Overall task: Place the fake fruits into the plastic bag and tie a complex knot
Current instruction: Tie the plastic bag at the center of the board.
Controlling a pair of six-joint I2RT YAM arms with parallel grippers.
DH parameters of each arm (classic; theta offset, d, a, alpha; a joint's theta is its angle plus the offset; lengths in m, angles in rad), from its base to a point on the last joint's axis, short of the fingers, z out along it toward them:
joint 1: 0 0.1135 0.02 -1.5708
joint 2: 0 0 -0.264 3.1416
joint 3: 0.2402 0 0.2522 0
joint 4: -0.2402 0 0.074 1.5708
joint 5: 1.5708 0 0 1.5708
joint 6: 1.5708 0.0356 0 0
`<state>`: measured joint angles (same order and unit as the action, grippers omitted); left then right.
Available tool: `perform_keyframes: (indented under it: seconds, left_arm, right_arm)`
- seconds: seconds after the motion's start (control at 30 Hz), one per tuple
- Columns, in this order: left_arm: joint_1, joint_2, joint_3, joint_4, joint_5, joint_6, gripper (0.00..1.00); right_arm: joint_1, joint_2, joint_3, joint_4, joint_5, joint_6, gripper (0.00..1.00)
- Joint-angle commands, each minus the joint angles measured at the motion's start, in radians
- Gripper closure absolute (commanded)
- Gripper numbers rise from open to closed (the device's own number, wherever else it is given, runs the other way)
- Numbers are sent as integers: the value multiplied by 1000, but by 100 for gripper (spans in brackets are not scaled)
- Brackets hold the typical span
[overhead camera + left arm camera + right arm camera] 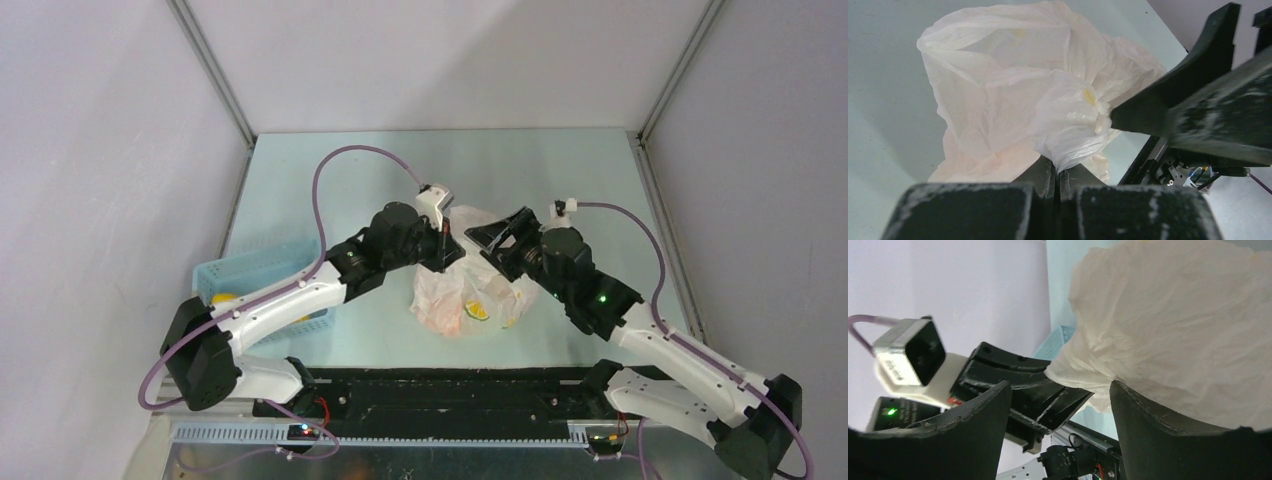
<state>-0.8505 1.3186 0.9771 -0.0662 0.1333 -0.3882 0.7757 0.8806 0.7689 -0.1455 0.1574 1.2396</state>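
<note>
The plastic bag (462, 292) lies between the two arms, crinkly and white, with peach and orange tints of the fake fruits (438, 306) showing through its lower part. My left gripper (1058, 172) is shut on a bunched fold of the bag (1068, 130) at its top. My right gripper (1060, 396) stands open beside the bag (1173, 325), one finger against the plastic, facing the left gripper (443, 252). The right gripper (497, 232) holds nothing. The knot is out of view.
A light blue slatted basket (262, 268) stands at the left by the left arm, with a yellow fruit (222, 298) in it. Grey walls close in the pale green table (540, 170) on three sides.
</note>
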Motion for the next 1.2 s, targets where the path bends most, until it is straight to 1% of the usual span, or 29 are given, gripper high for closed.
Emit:
perform_keyframes:
  seconds: [0.0, 0.23, 0.3, 0.57, 0.7, 0.87, 1.0, 1.17]
  left_arm:
    - [-16, -39, -11, 59, -13, 31, 100]
    - [-38, -63, -45, 107, -12, 61, 100]
    - [-46, -69, -55, 116, -17, 69, 100]
    - [-74, -92, -89, 133, -74, 120, 100]
    - [-84, -104, -99, 130, -86, 163, 100]
    - [-109, -107, -105, 129, -99, 200, 100]
    - [-134, -104, -106, 124, -113, 236, 100]
    - [-167, -98, -104, 116, -129, 263, 100]
  right_arm:
    - [-4, 38, 38, 27, -4, 8, 23]
    - [-16, 105, 38, 78, -6, 11, 22]
    - [-19, 125, 38, 92, -4, 14, 23]
    - [-20, 179, 38, 133, 2, 11, 37]
    - [-24, 194, 38, 135, -17, 12, 39]
    - [-33, 206, 38, 182, -40, 16, 41]
    - [-38, 214, 38, 199, -53, 17, 45]
    - [-40, 211, 38, 206, -56, 12, 53]
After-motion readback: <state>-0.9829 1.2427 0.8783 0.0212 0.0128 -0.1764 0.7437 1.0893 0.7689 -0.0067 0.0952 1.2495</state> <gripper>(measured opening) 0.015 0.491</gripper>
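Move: From the right hand, the bag's gathered neck lies about 3 cm left, 1 cm ahead and some 5 cm below. The bag's loose mouth is roughly 6 cm ahead, 1 cm left and 5 cm down; the fruit-filled body sits about 4 cm back, 1 cm left and 18 cm down. The left fingers already pinch the neck; the stretch aimed at is about 1 cm ahead, 2 cm right and 1 cm below that hand. Lower the open right gripper about 4 cm while reaching some 3 cm forward and 3 cm left, so its fingers straddle the gathered neck beside the left fingertips; from midway, start closing them, to about half open. Keep the left pinch on the neck, easing that hand back nearly 3 cm and turning its wrist some 15 degrees. ##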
